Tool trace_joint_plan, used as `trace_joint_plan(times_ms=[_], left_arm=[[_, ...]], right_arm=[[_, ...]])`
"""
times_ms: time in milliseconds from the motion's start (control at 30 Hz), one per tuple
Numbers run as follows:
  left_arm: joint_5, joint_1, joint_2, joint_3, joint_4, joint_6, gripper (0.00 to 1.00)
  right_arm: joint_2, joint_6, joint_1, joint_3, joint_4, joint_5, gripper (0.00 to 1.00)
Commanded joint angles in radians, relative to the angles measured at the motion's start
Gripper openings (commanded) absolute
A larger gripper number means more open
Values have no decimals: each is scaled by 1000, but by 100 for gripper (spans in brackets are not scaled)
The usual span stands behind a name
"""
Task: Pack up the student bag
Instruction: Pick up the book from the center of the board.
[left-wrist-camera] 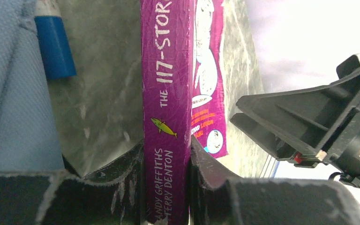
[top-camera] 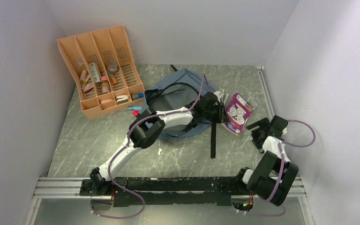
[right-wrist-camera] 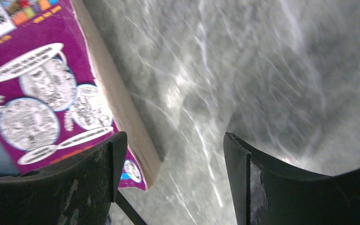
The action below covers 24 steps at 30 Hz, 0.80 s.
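The student bag (top-camera: 180, 89), a soft grey-blue backpack, lies flat at the middle back of the table; its fabric (left-wrist-camera: 9, 93) fills the left edge of the left wrist view. A purple book (top-camera: 238, 112) rests just right of it, tilted. My left gripper (top-camera: 221, 112) is shut on the book's spine (left-wrist-camera: 166, 70), one finger on each cover (left-wrist-camera: 166, 147). My right gripper (top-camera: 257, 127) stands open right of the book, nothing between its fingers (right-wrist-camera: 174, 140); the book's page edge (right-wrist-camera: 122, 108) lies beside its left finger.
An orange file organiser (top-camera: 103, 70) with several small items stands at the back left. A blue-capped marker (left-wrist-camera: 54, 47) lies by the bag. A black strap (top-camera: 213, 138) trails toward me. Walls close in on both sides.
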<state>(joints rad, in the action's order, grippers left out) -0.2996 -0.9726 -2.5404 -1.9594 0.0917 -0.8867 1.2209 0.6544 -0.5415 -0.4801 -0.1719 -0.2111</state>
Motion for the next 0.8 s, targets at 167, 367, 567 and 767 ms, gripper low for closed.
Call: trace_joint_plan(times_ms=[167,367,567,767], left_arm=[[84,21,380,165,-16,372,5],[70,76,531,218,-76,444,5],[107,117,722,288,-182,571,5],[328,152,971,421,-351,739,5]], right_arm=[[-191,-32,115,4,-136,40,78],[-196,-57,201,-178,-193,13,78],[-174,-110,275,-313,-191,-123,78],[-127,-147,337,-467,-135,-286,76]])
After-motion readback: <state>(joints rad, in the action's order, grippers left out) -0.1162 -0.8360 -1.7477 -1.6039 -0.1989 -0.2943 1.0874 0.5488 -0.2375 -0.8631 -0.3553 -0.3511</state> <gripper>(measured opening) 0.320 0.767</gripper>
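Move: About 21 cm to the left of the left hand and 6 farther out lies the middle of the open bag, a little below it; that hand already pinches the book by the spine, the book's middle some 7 cm to its right and 2 ahead. Down on the table, the blue-capped marker lies about 7 cm straight ahead and the yellow marker roughly 11 ahead and 1 left. From the right hand, the bag is about 12 cm ahead and 33 left, the book 8 ahead and 6 left. Hoisting the book by its spine, the left hand climbs some 23 cm and swings about 18 cm left to bring it over the bag, most of the leftward travel coming late; it rolls so the book's far end tips up, fingers keeping their pinch. The right hand, open and empty, draws back slightly, then rises, going left and forward, its fingers tipping up and turning counter-clockwise. ##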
